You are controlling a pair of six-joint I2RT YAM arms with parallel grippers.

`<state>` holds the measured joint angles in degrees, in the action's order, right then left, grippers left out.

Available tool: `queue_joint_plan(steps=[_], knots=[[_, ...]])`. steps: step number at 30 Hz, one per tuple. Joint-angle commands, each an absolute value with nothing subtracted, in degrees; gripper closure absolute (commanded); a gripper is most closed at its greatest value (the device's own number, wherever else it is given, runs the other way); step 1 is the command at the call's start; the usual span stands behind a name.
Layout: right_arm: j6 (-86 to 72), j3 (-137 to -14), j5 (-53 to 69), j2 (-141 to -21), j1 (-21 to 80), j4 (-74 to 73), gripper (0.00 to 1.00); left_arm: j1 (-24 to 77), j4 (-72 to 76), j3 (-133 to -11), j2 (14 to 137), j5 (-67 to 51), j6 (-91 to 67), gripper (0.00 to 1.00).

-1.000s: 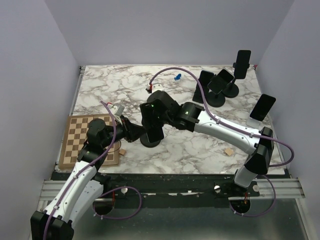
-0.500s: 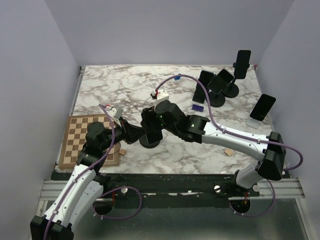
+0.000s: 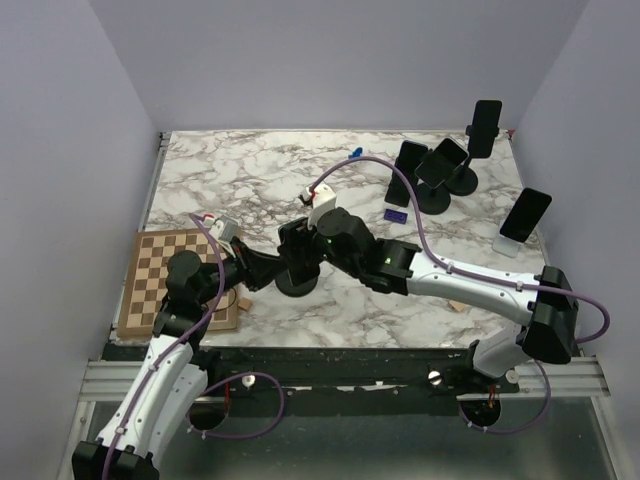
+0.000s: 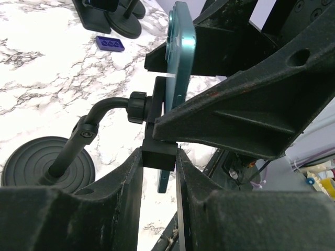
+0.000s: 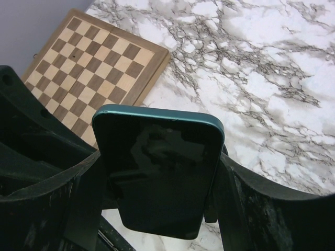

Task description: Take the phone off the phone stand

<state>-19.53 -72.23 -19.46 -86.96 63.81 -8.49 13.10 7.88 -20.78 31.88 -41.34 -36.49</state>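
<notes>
The phone (image 5: 159, 172), teal-edged with a dark screen, stands upright between the fingers of my right gripper (image 5: 159, 180), which is shut on its two long sides. In the left wrist view the phone's edge (image 4: 181, 57) rests against the head of the black phone stand (image 4: 99, 117). My left gripper (image 4: 159, 157) is shut on the square block under that head. The stand's round base (image 3: 297, 287) sits on the marble near the front, where the two grippers meet. Most of the phone is hidden under the right wrist in the top view.
A chessboard (image 3: 170, 280) lies at the front left beside the left arm. Three more stands with phones (image 3: 440, 170) stand at the back right. A blue brick (image 3: 396, 214) and a small wooden block (image 3: 457, 303) lie on the marble table (image 3: 230, 180).
The right arm's elbow has swung out to the right and its wrist has turned above the stand, uncovering the blue brick. The left arm has shifted slightly left. Both grips are unchanged.
</notes>
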Motion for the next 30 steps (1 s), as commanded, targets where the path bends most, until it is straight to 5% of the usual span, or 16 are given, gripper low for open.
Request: queue_joint_plan(steps=[1,17,30], knots=[[-11.6,-69.5,-19.8,-83.1,60.5,-6.6,0.99,9.5,8.8,-19.3,31.8,-49.0,-37.8,1.0],[-10.3,-74.0,11.4,-83.6,56.4,-9.0,0.99,8.1,7.2,-20.0,34.6,-51.2,-36.7,1.0],[-28.3,-75.7,13.6,-77.4,56.4,-7.1,0.99,8.1,-3.9,-24.4,33.9,-47.2,-35.6,1.0]])
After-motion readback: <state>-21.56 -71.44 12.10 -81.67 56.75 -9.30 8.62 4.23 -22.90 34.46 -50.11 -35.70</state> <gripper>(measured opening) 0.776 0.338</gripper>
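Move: The right hand already grips the phone by its sides, with the phone's middle at its finger pads; the stand's holder lies about 3 cm back, 2 cm left and 4 cm below. From the left hand, which already pinches that holder, the phone is some 3 cm ahead, 2 cm right and 4 cm up. The round stand base is about 5 cm ahead of the left hand, straight on, 14 cm down; a wooden block lies 9 cm left, 1 cm back, 16 cm down. Left keeps pinching the holder; right swings the phone some 20 degrees counter-clockwise, drawing it 5 cm back and up. ##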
